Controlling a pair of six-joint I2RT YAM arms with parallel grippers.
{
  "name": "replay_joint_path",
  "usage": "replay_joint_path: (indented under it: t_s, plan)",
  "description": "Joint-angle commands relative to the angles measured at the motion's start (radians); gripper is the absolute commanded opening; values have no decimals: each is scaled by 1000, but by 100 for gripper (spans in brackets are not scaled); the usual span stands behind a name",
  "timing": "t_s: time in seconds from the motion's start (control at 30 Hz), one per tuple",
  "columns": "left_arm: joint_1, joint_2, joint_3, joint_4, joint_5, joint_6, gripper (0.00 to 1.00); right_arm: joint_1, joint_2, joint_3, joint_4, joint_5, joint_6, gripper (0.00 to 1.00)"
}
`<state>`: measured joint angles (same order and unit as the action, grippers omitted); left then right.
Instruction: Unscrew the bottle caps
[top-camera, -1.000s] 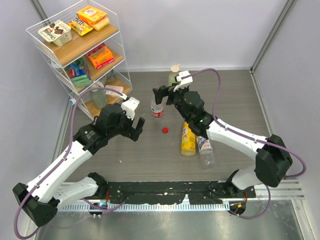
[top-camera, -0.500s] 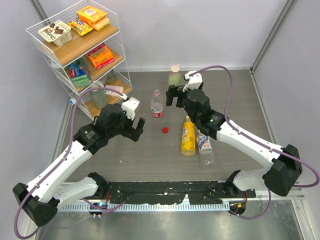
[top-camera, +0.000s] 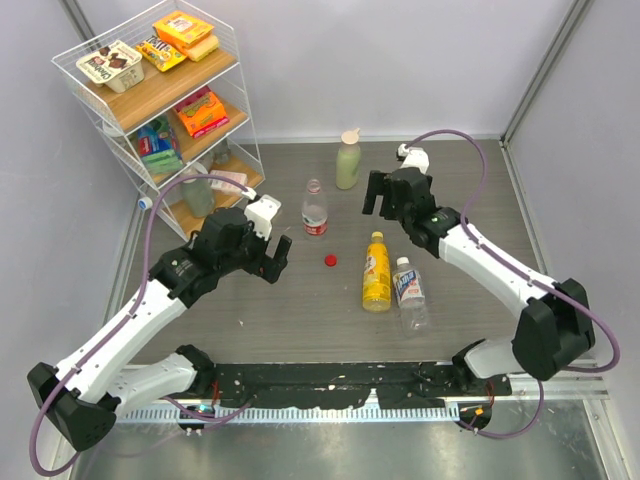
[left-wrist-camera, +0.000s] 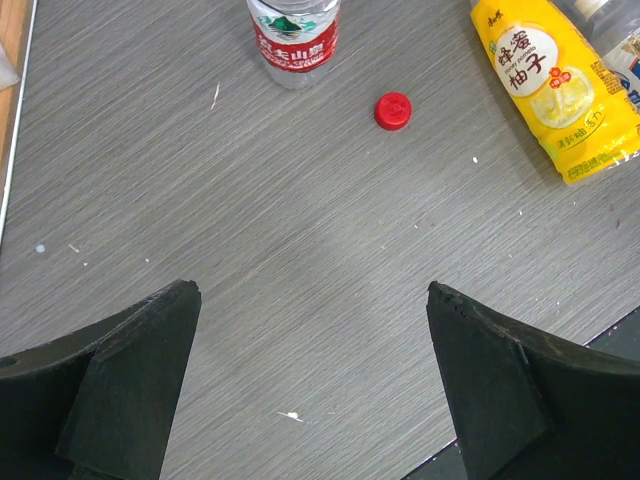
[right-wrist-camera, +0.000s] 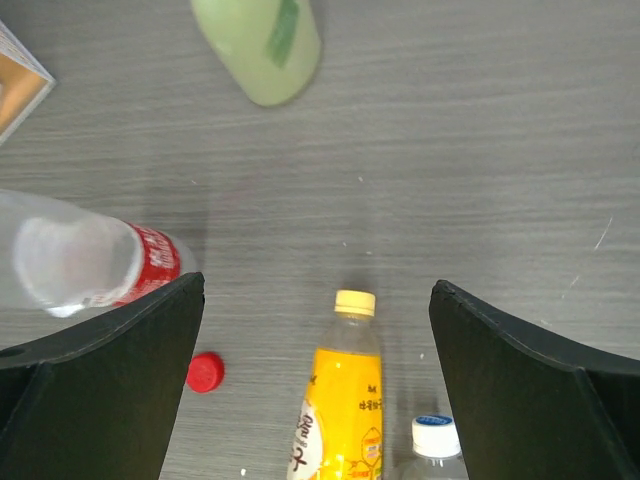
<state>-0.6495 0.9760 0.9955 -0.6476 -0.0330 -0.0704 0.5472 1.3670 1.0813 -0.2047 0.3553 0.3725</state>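
Note:
A loose red cap (top-camera: 330, 261) (left-wrist-camera: 393, 110) (right-wrist-camera: 204, 372) lies on the table beside an upright, uncapped clear bottle with a red label (top-camera: 314, 208) (left-wrist-camera: 294, 30) (right-wrist-camera: 80, 265). A yellow bottle (top-camera: 376, 275) (left-wrist-camera: 553, 85) lies flat with its yellow cap (top-camera: 376, 237) (right-wrist-camera: 354, 302) on. Beside it lies a clear bottle (top-camera: 410, 297) with its pale blue-white cap (top-camera: 403, 263) (right-wrist-camera: 434, 434) on. My left gripper (top-camera: 278, 258) (left-wrist-camera: 312, 290) hangs open left of the red cap, holding nothing. My right gripper (top-camera: 380, 203) (right-wrist-camera: 317, 285) is open and empty above the yellow cap.
A pale green bottle (top-camera: 348, 163) (right-wrist-camera: 262, 45) with a beige cap stands at the back. A white wire shelf (top-camera: 150, 110) with snack boxes fills the back left corner. A black rail (top-camera: 330, 380) runs along the near table edge.
My right arm has drawn back to the right, away from the red-labelled bottle, its gripper staying open. The left arm has not moved.

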Motion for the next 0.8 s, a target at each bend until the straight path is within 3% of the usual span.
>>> replay_joint_path:
  t_s: [0.0,0.47,0.6,0.77]
  plan:
    - [1,-2,20,16,13,-3,100,-44,63,-12,-41,-90,59,98]
    - [2,-3,19,17,8,-8,100,-115,312,20,-67,-220,92,86]
    - [1,-2,17,17,5,-8,100,-116,382,42,-65,-251,89,75]
    - [2,-5,14,20,2,-9,100,-118,432,49,-41,-277,95,70]
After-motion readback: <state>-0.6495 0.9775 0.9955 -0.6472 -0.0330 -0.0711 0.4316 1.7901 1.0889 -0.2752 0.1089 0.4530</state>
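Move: The yellow bottle's cap lies almost straight below the right hand, about 18 cm down, with the bottle's body running back towards the base, its middle about 10 cm behind. The lying clear bottle's white cap is some 7 cm back and 6 cm right of the hand; the loose red cap is about 6 cm back and 9 cm left. The uncapped cola bottle stands 3 cm ahead and 13 cm left. From the left hand the yellow bottle's cap is some 13 cm ahead, 18 cm right and 19 cm below. Lower the right gripper almost straight down, about 18 cm, onto the yellow bottle's neck end, tipping the fingers some 30 degrees further downward on the way. Narrow the fingers to roughly three quarters open so that they end on either side of the yellow cap, without gripping yet. ##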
